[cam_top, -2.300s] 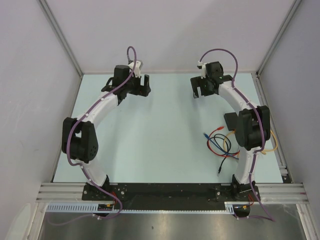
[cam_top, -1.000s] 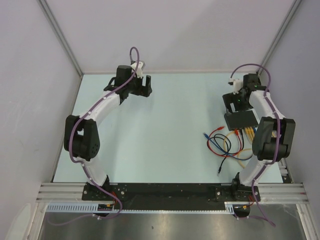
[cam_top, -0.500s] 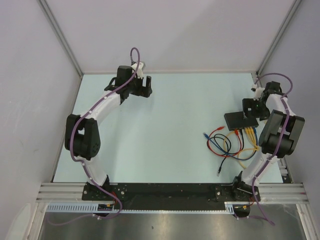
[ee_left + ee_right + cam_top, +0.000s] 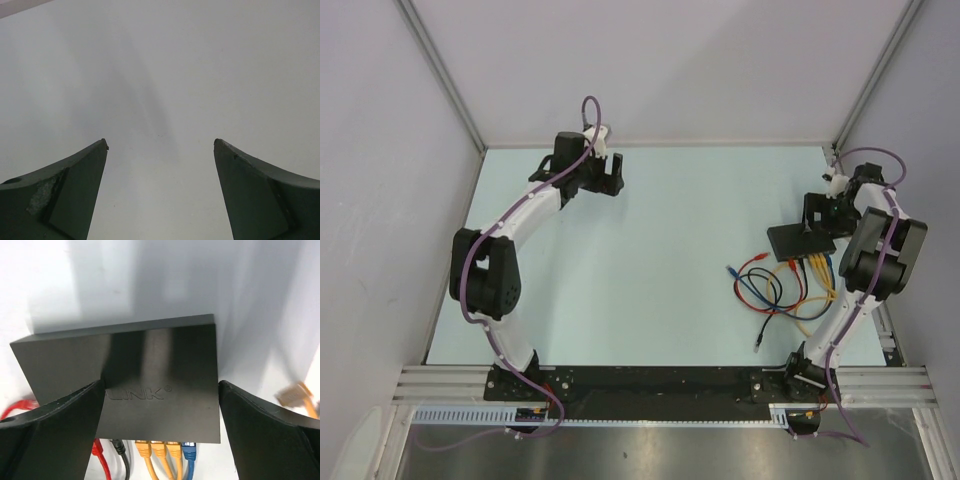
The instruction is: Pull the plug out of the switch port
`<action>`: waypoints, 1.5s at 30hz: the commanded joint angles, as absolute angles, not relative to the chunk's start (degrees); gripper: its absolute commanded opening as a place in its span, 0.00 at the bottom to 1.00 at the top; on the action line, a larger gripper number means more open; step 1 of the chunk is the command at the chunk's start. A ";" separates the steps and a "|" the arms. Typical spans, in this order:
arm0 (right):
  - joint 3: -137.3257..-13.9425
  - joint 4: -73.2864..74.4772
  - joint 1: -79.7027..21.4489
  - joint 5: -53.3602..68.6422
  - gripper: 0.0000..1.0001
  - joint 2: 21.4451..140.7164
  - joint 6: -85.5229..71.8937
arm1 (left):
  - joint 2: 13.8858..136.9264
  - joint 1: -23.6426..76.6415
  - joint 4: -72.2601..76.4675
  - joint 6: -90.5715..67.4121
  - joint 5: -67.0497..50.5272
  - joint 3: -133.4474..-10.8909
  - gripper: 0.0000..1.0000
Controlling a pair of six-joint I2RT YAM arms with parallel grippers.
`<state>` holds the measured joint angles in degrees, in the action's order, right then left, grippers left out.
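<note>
The switch (image 4: 125,365) is a flat black box lying on the table, seen also at the right in the top view as the switch (image 4: 798,240). Several plugs sit in the sockets along its near edge: a red plug (image 4: 98,450), a black one (image 4: 118,445), three orange ones (image 4: 159,447) and a blue plug (image 4: 189,451). My right gripper (image 4: 161,385) hovers open above the switch, its fingers astride the box's right half and touching nothing. In the top view the right gripper (image 4: 816,220) is at the switch's far right corner. My left gripper (image 4: 160,145) is open and empty over bare table, at the back left as the left gripper (image 4: 612,175).
Red, blue, black and yellow cables (image 4: 775,290) coil on the table in front of the switch. A loose orange plug (image 4: 295,394) lies right of the box. The enclosure's right wall and frame post (image 4: 835,150) stand close to the right arm.
The right arm has swung from the table's back middle out to the right and now holds its open gripper over the switch. The left arm has barely moved.
</note>
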<state>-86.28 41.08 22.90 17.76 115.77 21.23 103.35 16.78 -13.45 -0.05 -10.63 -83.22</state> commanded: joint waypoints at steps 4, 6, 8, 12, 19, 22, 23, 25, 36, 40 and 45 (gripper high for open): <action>-87.98 42.45 12.67 23.90 1.00 117.95 21.01 | 99.76 17.05 -12.22 2.20 -8.71 -81.65 0.93; -89.82 41.93 8.01 24.70 1.00 119.18 19.78 | 99.14 16.96 -11.95 2.72 -8.53 -81.04 0.93; -92.44 41.49 2.93 25.57 1.00 120.75 18.29 | 98.44 16.61 -11.87 2.72 -8.35 -80.42 0.93; -98.60 40.96 -6.22 28.03 1.00 124.36 15.30 | 97.12 15.82 -11.87 3.08 -8.17 -79.45 0.93; -107.22 38.50 -13.10 26.64 1.00 124.81 10.46 | 95.45 15.21 -11.43 3.87 -8.17 -77.87 0.94; -105.91 37.79 -11.78 25.06 1.00 121.83 10.63 | 95.62 15.21 -10.73 3.78 -9.23 -76.91 0.94; -105.30 37.88 -11.08 24.79 1.00 121.12 10.81 | 95.71 15.21 -10.64 3.52 -9.84 -76.64 0.94; -102.59 37.53 -9.15 23.91 1.00 118.76 11.25 | 96.58 15.21 -10.89 2.99 -10.37 -76.73 0.94; -89.39 38.58 -1.67 21.18 1.00 111.71 14.50 | 99.67 15.21 -12.66 3.08 -15.38 -78.57 0.93; -87.98 39.72 -0.44 21.53 1.00 111.09 15.20 | 99.84 15.21 -12.48 2.73 -15.56 -78.49 0.93; -86.84 39.55 2.02 21.45 1.00 111.71 15.12 | 100.02 15.21 -12.48 2.37 -15.73 -78.57 0.93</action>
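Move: The switch's middle is some 6 cm to the right hand's left, 2 cm back and 2 cm down, with the right finger at the switch's right end. The wired yellow plugs sit on the switch's near side, 8 cm straight back from that hand; a loose red plug lies about 18 cm left and 6 cm back, a loose yellow plug some 10 cm right, level fore and aft. From the left hand, the switch is about 59 cm right, 10 cm back and 15 cm down. Right finger against the switch's right end, the open right hand pushes the switch left in a fast low sweep of about 32 cm, drawing some 6 cm forward and turning about 35 degrees counter-clockwise. It then lifts about 5 cm, swings back right some 14 cm while turning partly back, and sinks over the switch's far part, fingers wide. The empty left hand drifts 2–3 cm back and slightly down. ##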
